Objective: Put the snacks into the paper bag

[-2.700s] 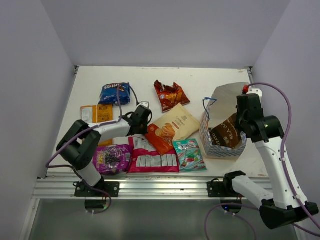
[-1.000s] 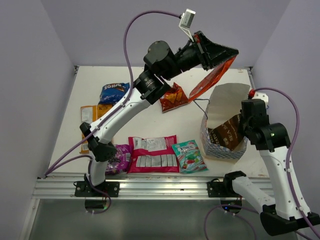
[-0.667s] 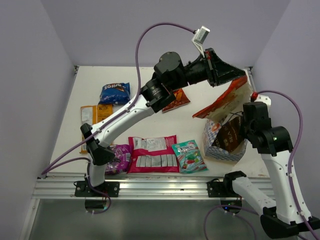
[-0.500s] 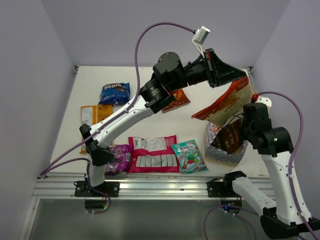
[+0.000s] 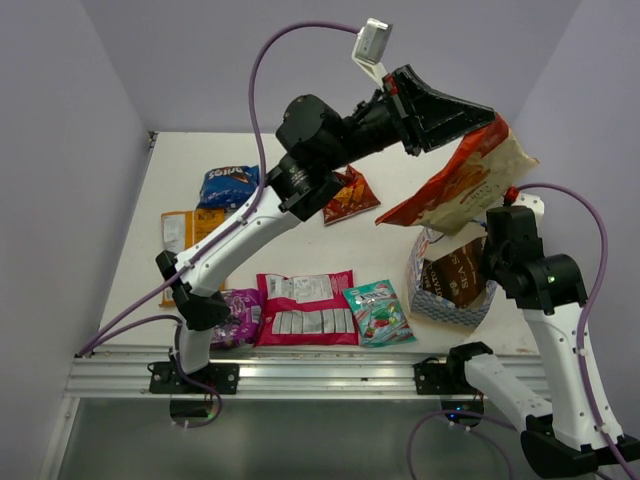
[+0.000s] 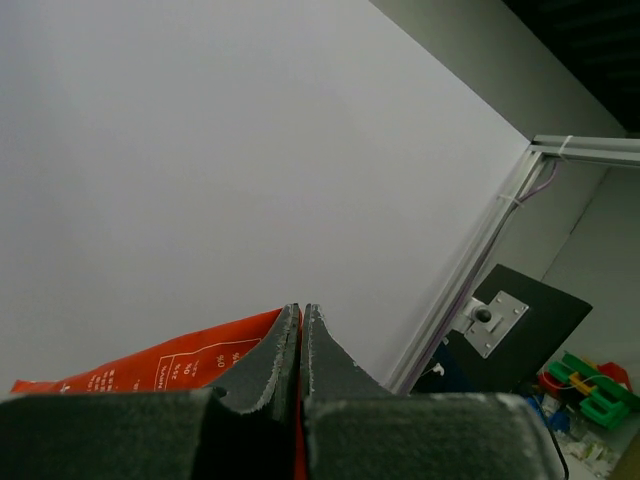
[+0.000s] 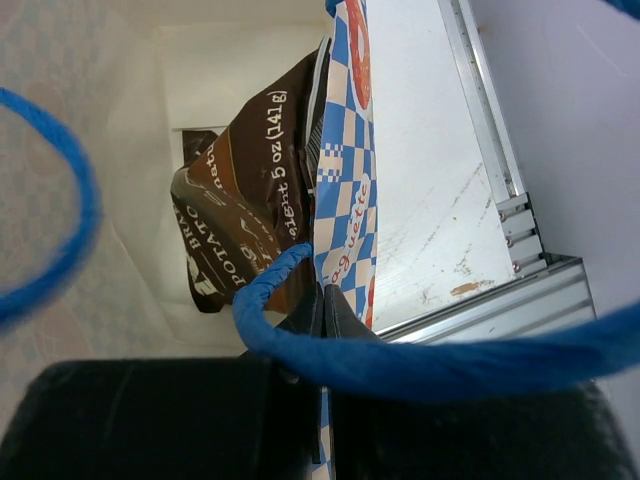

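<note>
My left gripper [image 5: 490, 117] is raised high and shut on the top edge of an orange-and-cream snack packet [image 5: 458, 185], which hangs tilted above the paper bag [image 5: 440, 300]. In the left wrist view the fingers [image 6: 285, 345] pinch the orange packet [image 6: 170, 365]. My right gripper [image 5: 492, 260] is shut on the bag's right wall; its wrist view shows the jaws [image 7: 322, 300] clamping the blue-checked wall [image 7: 345, 170]. A brown packet [image 7: 245, 215] stands inside the bag. Blue [image 5: 228, 186], red [image 5: 345, 195], orange [image 5: 188, 228], purple [image 5: 237, 320], pink [image 5: 305, 308] and teal [image 5: 380, 312] packets lie on the table.
A blue string handle [image 7: 262, 292] loops across the right gripper's fingers. White walls close in the table [image 5: 250, 250] on three sides, and a metal rail [image 5: 300, 375] runs along the near edge by the arm bases.
My left arm lifted the orange-and-cream packet off the table and swung it right over the bag, then raised it slightly higher. My right gripper kept its hold on the bag.
</note>
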You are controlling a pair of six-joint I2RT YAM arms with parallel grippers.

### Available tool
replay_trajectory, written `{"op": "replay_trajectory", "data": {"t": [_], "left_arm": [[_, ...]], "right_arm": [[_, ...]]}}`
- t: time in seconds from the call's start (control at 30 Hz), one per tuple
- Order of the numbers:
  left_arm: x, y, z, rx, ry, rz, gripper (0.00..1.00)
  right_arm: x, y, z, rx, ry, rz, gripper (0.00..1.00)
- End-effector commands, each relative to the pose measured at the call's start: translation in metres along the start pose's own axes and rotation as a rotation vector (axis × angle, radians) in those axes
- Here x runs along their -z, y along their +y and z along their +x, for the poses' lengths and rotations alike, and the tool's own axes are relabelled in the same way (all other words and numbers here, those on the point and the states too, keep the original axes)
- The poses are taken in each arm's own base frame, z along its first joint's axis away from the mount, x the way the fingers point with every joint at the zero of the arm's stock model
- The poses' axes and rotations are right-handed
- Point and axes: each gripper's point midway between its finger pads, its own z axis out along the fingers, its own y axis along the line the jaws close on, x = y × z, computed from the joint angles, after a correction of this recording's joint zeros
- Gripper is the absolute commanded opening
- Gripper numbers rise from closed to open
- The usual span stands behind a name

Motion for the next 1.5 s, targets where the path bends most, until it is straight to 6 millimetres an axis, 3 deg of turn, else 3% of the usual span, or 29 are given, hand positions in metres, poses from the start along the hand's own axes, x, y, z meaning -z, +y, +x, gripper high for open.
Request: {"op": "replay_trajectory", "data": {"t": [0.0, 0.2, 0.27, 0.33, 0.37, 0.47, 0.63, 0.67, 0.7, 0.73, 0.83, 0.87, 0.93, 0.97, 1.0, 1.03, 1.07, 1.1, 1.17, 1.2, 1.27, 1.33, 1.4, 1.43, 1.47], "left_arm": [[0.000, -0.045, -0.029, -0.023, -0.089, 0.142, 0.00], [-0.002, -0.031, -0.008, 0.019, -0.050, 0.130, 0.00], [-0.001, -0.005, 0.015, 0.032, 0.004, 0.065, 0.00], [0.006, 0.002, 0.029, 0.045, 0.039, 0.041, 0.00], [0.014, 0.019, 0.048, 0.065, 0.076, -0.004, 0.00], [0.033, 0.041, 0.080, 0.089, 0.121, -0.072, 0.00], [0.051, 0.078, 0.109, 0.021, 0.165, -0.214, 0.01], [0.051, 0.083, 0.112, 0.000, 0.174, -0.235, 0.07], [0.054, 0.097, 0.116, -0.014, 0.194, -0.295, 0.27], [0.049, 0.096, 0.110, -0.080, 0.195, -0.301, 0.43], [0.060, 0.137, 0.114, -0.213, 0.247, -0.491, 0.95], [0.056, 0.132, 0.097, -0.262, 0.221, -0.518, 0.96], [0.071, 0.145, 0.071, -0.400, 0.178, -0.657, 0.97], [0.078, 0.129, 0.045, -0.453, 0.122, -0.686, 0.97], [0.090, 0.129, 0.019, -0.510, 0.040, -0.777, 0.97], [0.109, 0.137, 0.014, -0.566, 0.034, -0.857, 0.99], [0.126, 0.122, -0.012, -0.596, -0.036, -0.920, 1.00], [0.159, 0.135, -0.026, -0.637, -0.083, -1.101, 1.00], [0.211, 0.157, -0.021, -0.664, -0.044, -1.323, 1.00], [0.255, 0.174, -0.004, -0.686, 0.083, -1.494, 1.00], [0.317, 0.203, 0.032, -0.591, 0.178, -1.685, 1.00], [0.402, 0.215, 0.097, -0.474, 0.397, -1.857, 1.00], [0.447, 0.215, 0.150, -0.335, 0.544, -1.878, 1.00], [0.498, 0.213, 0.186, -0.277, 0.637, -1.949, 1.00], [0.513, 0.207, 0.198, -0.235, 0.653, -1.948, 1.00]], "right_arm": [[0.005, -0.001, 0.000, -0.019, 0.006, -0.007, 0.00], [0.004, -0.001, 0.000, -0.013, 0.006, -0.002, 0.00], [0.003, -0.002, 0.001, -0.009, 0.007, 0.002, 0.00], [0.003, -0.002, 0.002, -0.010, 0.006, 0.003, 0.00], [0.003, -0.002, 0.002, -0.010, 0.003, 0.002, 0.00], [0.003, -0.002, 0.001, -0.011, 0.000, 0.000, 0.00], [0.003, -0.001, 0.001, -0.006, -0.001, -0.005, 0.00], [0.002, 0.000, 0.001, -0.006, 0.001, -0.008, 0.00], [0.002, 0.000, 0.001, -0.004, 0.002, -0.009, 0.00], [0.002, 0.001, 0.001, -0.002, 0.002, -0.010, 0.00], [0.002, 0.001, 0.000, -0.002, 0.002, -0.014, 0.00], [0.002, 0.001, 0.001, -0.001, 0.003, -0.013, 0.00], [0.002, 0.002, 0.001, 0.001, 0.002, -0.019, 0.00], [0.002, 0.002, 0.001, 0.002, 0.004, -0.021, 0.00], [0.002, 0.003, 0.001, 0.003, 0.006, -0.024, 0.00], [0.002, 0.003, 0.002, 0.006, 0.007, -0.024, 0.00], [0.001, 0.003, 0.001, 0.003, 0.006, -0.024, 0.00], [0.001, 0.005, 0.001, 0.006, 0.007, -0.028, 0.00], [0.000, 0.005, 0.000, 0.009, 0.005, -0.030, 0.00], [0.000, 0.006, 0.000, 0.009, 0.005, -0.032, 0.00], [0.000, 0.006, -0.001, 0.013, 0.004, -0.034, 0.00], [0.000, 0.007, -0.001, 0.015, 0.004, -0.038, 0.00], [0.000, 0.008, -0.001, 0.018, 0.005, -0.046, 0.00], [0.000, 0.009, -0.001, 0.018, 0.005, -0.050, 0.00], [0.001, 0.009, -0.001, 0.023, 0.007, -0.056, 0.00]]}}
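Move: My left hand, shut on the gold chip packet, is high over the paper bag, whose middle lies about 50 cm below, 9 cm to the right and 3 cm ahead. The brown packet already inside is roughly 14 cm right and 5 cm ahead; the teal packet is 3 cm left and 2 cm back, and the pink packet 20 cm left and level, both on the table. From my right hand, at the rim, the bag's middle is 7 cm left, 4 cm ahead and 13 cm below. After a slight rise, I swing my left hand down some 22 cm and a little right towards the bag's mouth, tipping the fingers down, and open wide to let go of the gold packet. Empty, I sweep about 25 cm left, down and a bit forward towards the pink packet, wrist turning counter-clockwise and fingers tipping down. My right hand stays put, keeping its pinch on the bag's rim. ##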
